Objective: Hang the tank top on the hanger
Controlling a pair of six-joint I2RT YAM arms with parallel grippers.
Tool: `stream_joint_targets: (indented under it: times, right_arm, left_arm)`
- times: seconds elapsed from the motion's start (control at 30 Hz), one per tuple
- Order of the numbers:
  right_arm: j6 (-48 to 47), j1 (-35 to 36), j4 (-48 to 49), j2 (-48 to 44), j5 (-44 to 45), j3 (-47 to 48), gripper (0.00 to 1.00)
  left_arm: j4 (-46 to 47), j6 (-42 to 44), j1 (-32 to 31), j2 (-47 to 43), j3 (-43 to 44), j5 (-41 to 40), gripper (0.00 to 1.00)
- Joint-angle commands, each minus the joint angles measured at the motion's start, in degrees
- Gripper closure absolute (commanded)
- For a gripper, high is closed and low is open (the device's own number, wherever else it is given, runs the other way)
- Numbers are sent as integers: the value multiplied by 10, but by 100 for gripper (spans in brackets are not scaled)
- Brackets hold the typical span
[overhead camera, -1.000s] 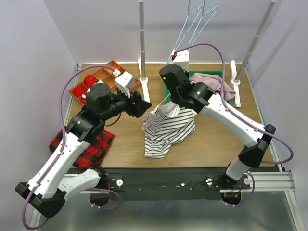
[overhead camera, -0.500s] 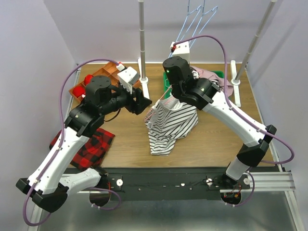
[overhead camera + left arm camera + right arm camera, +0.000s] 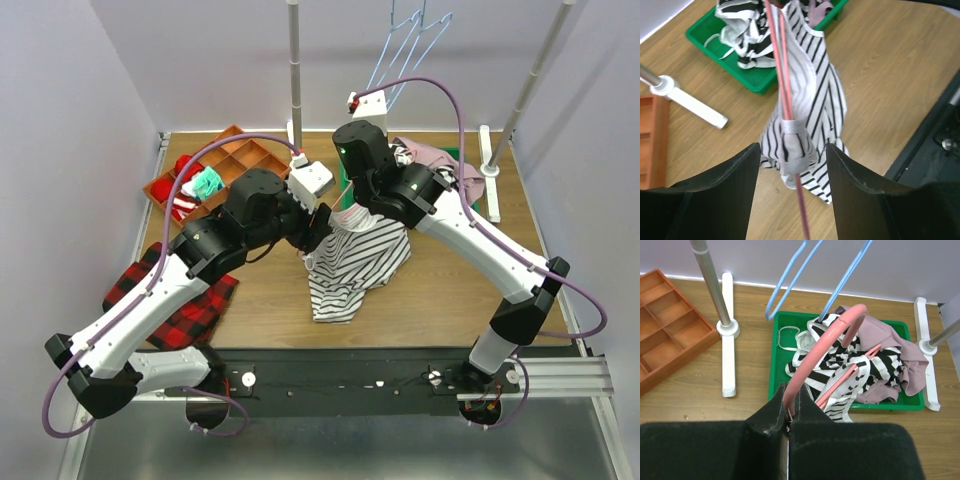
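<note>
The tank top [image 3: 355, 265] hangs from the pink hanger [image 3: 785, 95], its hem trailing on the table. My right gripper [image 3: 791, 405] is shut on the hanger's hook [image 3: 820, 345] and holds it up over the green tray. One strap [image 3: 792, 142] is bunched around the lower end of the hanger wire. My left gripper [image 3: 792, 165] is open, and its fingers [image 3: 725, 190] straddle that strap and wire end without touching them. In the top view the left gripper [image 3: 318, 228] sits right against the tank top's left edge.
A green tray [image 3: 775, 360] behind holds a bolder striped garment [image 3: 840, 352] and a mauve one [image 3: 890, 350]. Light blue hangers [image 3: 790, 280] hang on the rack above. An orange compartment tray [image 3: 225, 160] stands back left, a red plaid cloth [image 3: 190, 300] front left. White-footed rack posts [image 3: 727, 330] stand at the back.
My left arm has swung right, bringing its fingers around the hanger's lower end and the strap, with the jaws a little narrower. The right arm lifted the hanger slightly backward.
</note>
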Motion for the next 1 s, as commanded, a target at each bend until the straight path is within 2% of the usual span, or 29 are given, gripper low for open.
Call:
stream_joint_targets:
  times: [0.0, 0.13, 0.4, 0.57, 0.7, 0.77, 0.9, 0.97]
  right_arm:
    - [14, 6, 13, -2, -8, -7, 99]
    - [17, 5, 12, -3, -8, -4, 99]
    - [21, 5, 11, -4, -8, -5, 99]
    - [21, 6, 12, -7, -7, -9, 99]
    - [23, 6, 11, -8, -9, -10, 99]
    - [23, 6, 11, -8, -11, -12, 99]
    - [23, 6, 13, -14, -21, -13, 99]
    - [26, 6, 15, -19, -33, -18, 93]
  left_arm:
    - [17, 16, -16, 5, -12, -82, 39]
    - [28, 16, -27, 15, -30, -126, 41]
    - [92, 22, -30, 1, -84, -122, 49]
    - [131, 2, -31, -10, -121, -127, 66]
    - [156, -3, -30, -24, -140, -119, 93]
    - [155, -2, -31, -23, -140, -118, 100]
    - [182, -20, -31, -35, -156, -119, 100]
    - [196, -31, -31, -43, -172, -124, 100]
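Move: The left hand, open, has the tank top's strap, looped over the near end of the pink hanger, about 5 cm below it and 2 cm ahead. The top's body hangs some 7 cm to this hand's right and 3 cm back; the green bin lies on the table about 15 cm ahead and 20 cm right, the pole foot about 14 cm ahead and 5 cm left. From the right hand, gripping the hanger's hook, that strap is about 11 cm back, 8 cm left and 10 cm lower. Pinching the strap where the hanger's near end runs into it, the left fingers go from more than half open to nearly shut. The left hand first sinks about 5 cm onto it, easing some 2 cm forward with a slight counter-clockwise turn, then does most of the closing almost in place. The right hand holds still, keeping its grip on the hanger hook. ##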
